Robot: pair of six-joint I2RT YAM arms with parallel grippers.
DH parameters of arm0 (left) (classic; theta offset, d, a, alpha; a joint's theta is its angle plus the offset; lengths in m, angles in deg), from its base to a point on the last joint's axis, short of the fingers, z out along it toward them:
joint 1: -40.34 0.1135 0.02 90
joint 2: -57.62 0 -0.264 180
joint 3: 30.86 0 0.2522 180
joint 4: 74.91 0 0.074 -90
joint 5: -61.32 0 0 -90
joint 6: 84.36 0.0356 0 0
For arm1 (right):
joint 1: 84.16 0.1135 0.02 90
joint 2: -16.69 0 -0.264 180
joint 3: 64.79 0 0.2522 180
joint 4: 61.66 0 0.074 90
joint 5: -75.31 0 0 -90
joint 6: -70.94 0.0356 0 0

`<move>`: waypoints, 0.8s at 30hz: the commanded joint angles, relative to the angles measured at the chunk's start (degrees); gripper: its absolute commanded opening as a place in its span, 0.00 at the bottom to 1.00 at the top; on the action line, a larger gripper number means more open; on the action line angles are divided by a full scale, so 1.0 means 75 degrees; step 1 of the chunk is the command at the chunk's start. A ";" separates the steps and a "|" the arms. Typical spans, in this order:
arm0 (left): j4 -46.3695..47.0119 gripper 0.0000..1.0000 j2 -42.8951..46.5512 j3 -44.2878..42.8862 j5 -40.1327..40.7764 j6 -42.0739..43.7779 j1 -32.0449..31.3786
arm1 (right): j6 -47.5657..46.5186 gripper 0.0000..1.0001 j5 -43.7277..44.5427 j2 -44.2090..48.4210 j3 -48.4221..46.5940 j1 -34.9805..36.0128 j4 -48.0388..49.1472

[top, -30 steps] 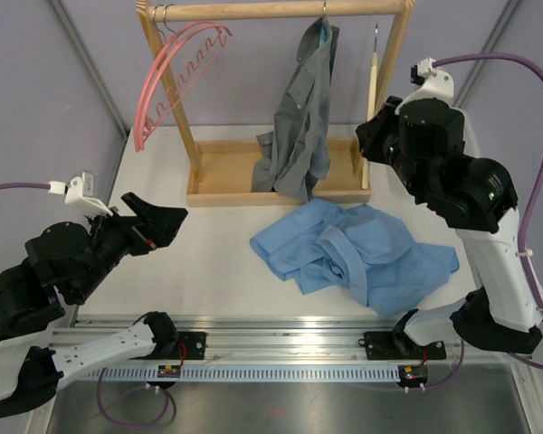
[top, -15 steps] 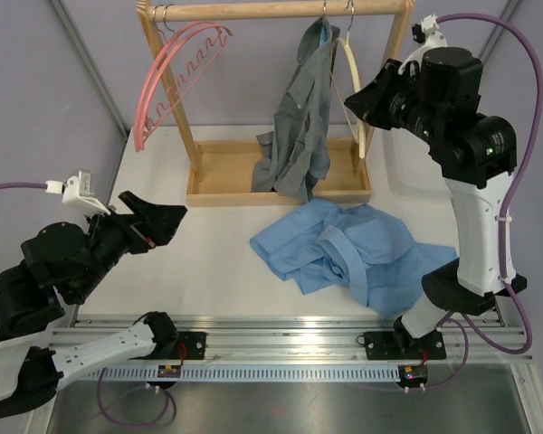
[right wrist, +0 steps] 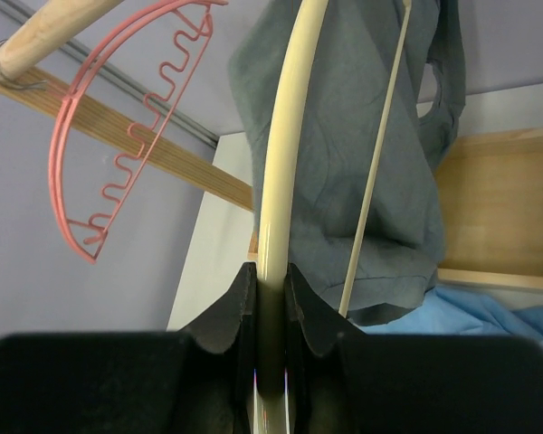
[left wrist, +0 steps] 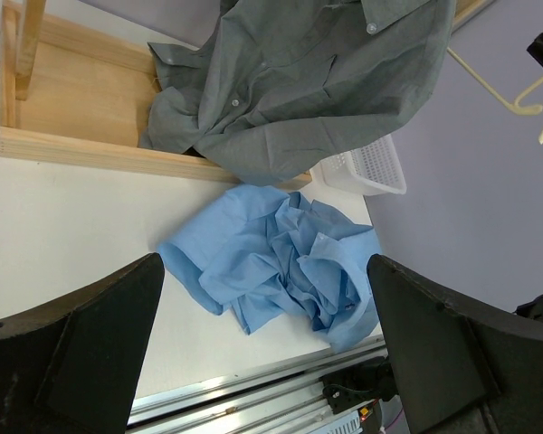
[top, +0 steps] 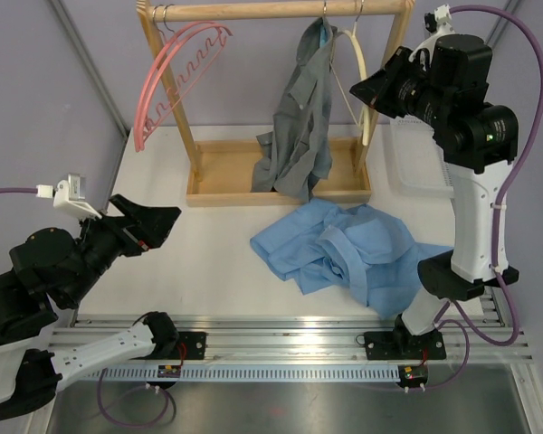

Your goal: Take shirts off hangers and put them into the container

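The light blue shirt (top: 353,253) (left wrist: 281,262) lies crumpled on the table in front of the rack. The dark grey shirt (top: 303,117) (left wrist: 299,81) (right wrist: 371,163) hangs from the rail on a bluish hanger (top: 324,32), its tail resting in the rack's tray. My right gripper (top: 366,95) (right wrist: 271,289) is shut on the bare cream hanger (top: 357,81) (right wrist: 285,181), whose hook is up at the rail, right of the grey shirt. My left gripper (top: 158,221) (left wrist: 264,267) is open and empty, left of the blue shirt. The white lattice container (left wrist: 366,167) (top: 414,172) stands at the right.
A wooden rack (top: 271,11) with a shallow tray (top: 226,176) stands at the back of the table. Pink ridged hangers (top: 176,77) (right wrist: 127,136) hang at the rail's left end. The aluminium rail (top: 281,339) runs along the near edge.
My right arm has lifted and turned with the cream hanger. The left arm has barely moved.
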State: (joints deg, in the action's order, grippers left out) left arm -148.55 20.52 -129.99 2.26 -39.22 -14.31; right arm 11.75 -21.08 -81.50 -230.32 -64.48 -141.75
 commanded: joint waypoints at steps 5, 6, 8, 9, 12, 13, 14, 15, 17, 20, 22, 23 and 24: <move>0.0179 0.99 -0.0092 -0.0103 0.0199 0.0017 -0.0025 | 0.0088 0.00 -0.0647 -0.0348 -0.0261 -0.0514 0.0710; 0.0156 0.99 -0.0115 -0.0114 0.0199 -0.0007 -0.0025 | 0.0088 0.00 -0.0740 -0.0372 -0.0261 -0.0585 0.0757; 0.0144 0.99 -0.0104 -0.0138 0.0211 -0.0018 -0.0025 | 0.0111 0.00 -0.0846 -0.0466 -0.0249 -0.0725 0.0862; 0.0121 0.99 -0.0104 -0.0138 0.0222 -0.0042 -0.0025 | 0.0146 0.00 -0.0951 -0.0489 -0.0249 -0.0761 0.0944; 0.0062 0.99 -0.0081 -0.0149 0.0258 -0.0077 -0.0025 | 0.0193 0.00 -0.1069 -0.0537 -0.0203 -0.0843 0.0980; 0.0050 0.99 -0.0069 -0.0150 0.0269 -0.0077 -0.0025 | 0.0182 0.00 -0.1116 -0.0513 -0.0144 -0.0855 0.0992; 0.0050 0.99 -0.0057 -0.0150 0.0293 -0.0077 -0.0025 | 0.0181 0.00 -0.1186 -0.0420 -0.0039 -0.0843 0.1027; 0.0062 0.99 -0.0057 -0.0126 0.0304 -0.0100 -0.0025 | 0.0170 0.00 -0.1279 -0.0350 0.0194 -0.0855 0.1085; 0.0062 0.99 -0.0057 -0.0126 0.0305 -0.0101 -0.0025 | 0.0088 0.36 -0.1304 -0.0128 0.0464 -0.0843 0.1097; 0.0050 0.99 -0.0104 -0.0138 0.0258 -0.0112 -0.0025 | -0.0204 0.69 -0.1304 0.0282 0.0594 -0.0843 0.0969; 0.0050 0.99 -0.0127 -0.0138 0.0234 -0.0112 -0.0025 | -0.0474 0.79 -0.1222 0.0552 0.0629 -0.0855 0.0700; 0.0073 0.99 -0.0127 -0.0126 0.0223 -0.0135 -0.0025 | -0.0568 0.80 -0.1187 0.0866 0.0804 -0.0843 0.0629; 0.0108 0.99 -0.0150 -0.0080 0.0223 -0.0136 -0.0025 | -0.0719 0.82 -0.1163 0.1067 0.0979 -0.0843 0.0547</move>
State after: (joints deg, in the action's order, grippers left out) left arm -149.22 20.39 -129.99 2.89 -39.70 -14.31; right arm 10.46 -28.88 -81.32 -223.96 -70.69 -138.01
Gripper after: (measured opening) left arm 0.987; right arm 0.795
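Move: The right hand already grips the near shoulder of the bare cream hanger; the spot on the rail for its hook lies about 9 cm ahead and 10 above. The grey shirt hangs some 10 cm ahead and 9 left, its middle 12 lower than the hand, while the right post stands 9 ahead and 8 right, its middle 20 below. From the idle left hand, that rail spot is roughly 30 ahead, 35 right and 18 up. Forward and down with a slight drift right, the right hand carries the hanger on about 4 cm towards the rail while sinking 2.5 cm, bringing its hook down onto the wood. There it stops, opens its fingers wide to let go of the shoulder, then begins backing off by nearly 2 cm, the hanger still between the parted pads. ##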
